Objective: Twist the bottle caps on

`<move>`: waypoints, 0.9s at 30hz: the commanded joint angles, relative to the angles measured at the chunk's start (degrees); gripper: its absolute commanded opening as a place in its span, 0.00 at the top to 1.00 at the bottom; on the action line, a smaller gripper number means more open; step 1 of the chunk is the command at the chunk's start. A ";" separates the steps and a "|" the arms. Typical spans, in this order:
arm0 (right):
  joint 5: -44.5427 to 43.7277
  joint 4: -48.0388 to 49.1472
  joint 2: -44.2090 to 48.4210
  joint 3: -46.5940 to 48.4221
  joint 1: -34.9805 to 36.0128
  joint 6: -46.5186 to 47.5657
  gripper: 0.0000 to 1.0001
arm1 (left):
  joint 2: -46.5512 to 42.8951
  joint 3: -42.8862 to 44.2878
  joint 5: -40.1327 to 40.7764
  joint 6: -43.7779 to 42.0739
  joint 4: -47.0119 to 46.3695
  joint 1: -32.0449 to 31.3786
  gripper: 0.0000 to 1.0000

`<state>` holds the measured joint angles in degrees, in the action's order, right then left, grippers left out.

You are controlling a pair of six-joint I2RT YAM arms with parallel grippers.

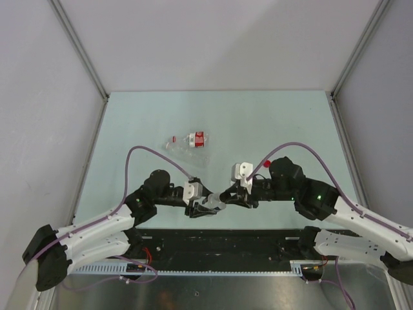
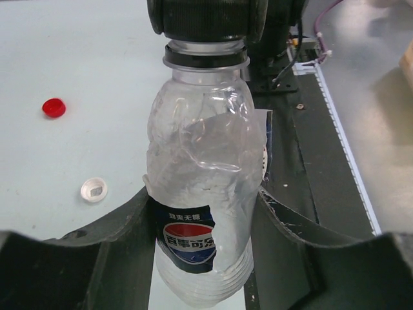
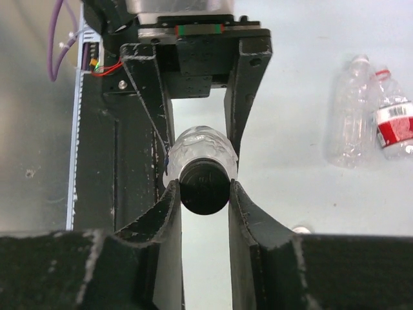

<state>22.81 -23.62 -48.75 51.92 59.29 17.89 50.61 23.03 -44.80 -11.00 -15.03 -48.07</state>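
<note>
A clear crumpled bottle (image 2: 200,155) with a blue, red and white label is held above the table near its front edge. My left gripper (image 2: 203,197) is shut on its lower body. A black cap (image 3: 205,190) sits on its neck, and my right gripper (image 3: 204,186) has closed on that cap, both fingers touching its sides. From above, the two grippers meet nose to nose, the left gripper (image 1: 199,208) and the right gripper (image 1: 230,194). A red cap (image 2: 54,107) and a white cap (image 2: 94,190) lie loose on the table.
Two more clear bottles (image 1: 187,142) lie side by side mid-table, one with a red-and-white label (image 3: 395,123). The red cap (image 1: 266,164) rests beside the right arm. A black rail (image 1: 219,242) runs along the near edge, in front of the held bottle.
</note>
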 commanded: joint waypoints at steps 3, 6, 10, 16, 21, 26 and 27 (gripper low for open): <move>-14.15 4.72 -5.41 0.20 1.09 -22.04 1.00 | -2.15 5.18 16.19 1.26 -2.38 -0.40 1.00; -29.33 4.84 -8.32 0.20 0.88 -39.66 1.00 | -2.73 5.99 23.77 0.13 -2.49 -2.12 1.00; -41.35 7.57 -10.37 -1.38 1.43 -62.54 1.00 | -1.12 7.24 33.60 -0.89 -2.79 -5.03 1.00; -54.10 12.42 -12.95 -3.13 1.84 -82.33 1.00 | 3.01 8.36 42.06 -1.78 -5.20 -8.28 1.00; -57.15 13.90 -14.74 -3.15 1.92 -85.06 0.81 | 4.00 7.47 42.76 -1.02 -5.93 -8.76 1.00; -52.32 17.51 -12.84 -3.20 1.86 -74.51 0.43 | 3.46 5.15 43.01 -0.41 -6.21 -8.82 1.00; -50.40 18.85 -11.79 -3.26 1.87 -70.19 0.33 | 3.28 4.55 42.67 -0.20 -6.14 -8.81 1.00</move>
<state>-28.69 -11.18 -62.78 49.34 61.17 -59.48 55.72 26.96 0.08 -11.09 -12.08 -55.44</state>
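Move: Between the right fingers is the black cap, already pinched and sitting on the held bottle's mouth; the bottle neck lies about 1 cm left of the right hand and 2 cm below it. From the left hand, gripping the bottle's body, the black cap is roughly 7 cm to the right, 9 cm up and 1 cm ahead. Counted from the right hand, on the table some 24 cm down, the white cap lies about 14 cm ahead and 4 cm right, the red cap about 25 cm ahead and 21 cm right. Twisting the black cap clockwise as seen along its own fingers, by some 75 degrees, the right hand swings about 12 cm forward and sinks 4 cm, then opens at the very end. The left keeps its grip on the bottle and carries it forward alongside, nearly 10 cm and slightly down, turning counter-clockwise about 35 degrees against the twist. ##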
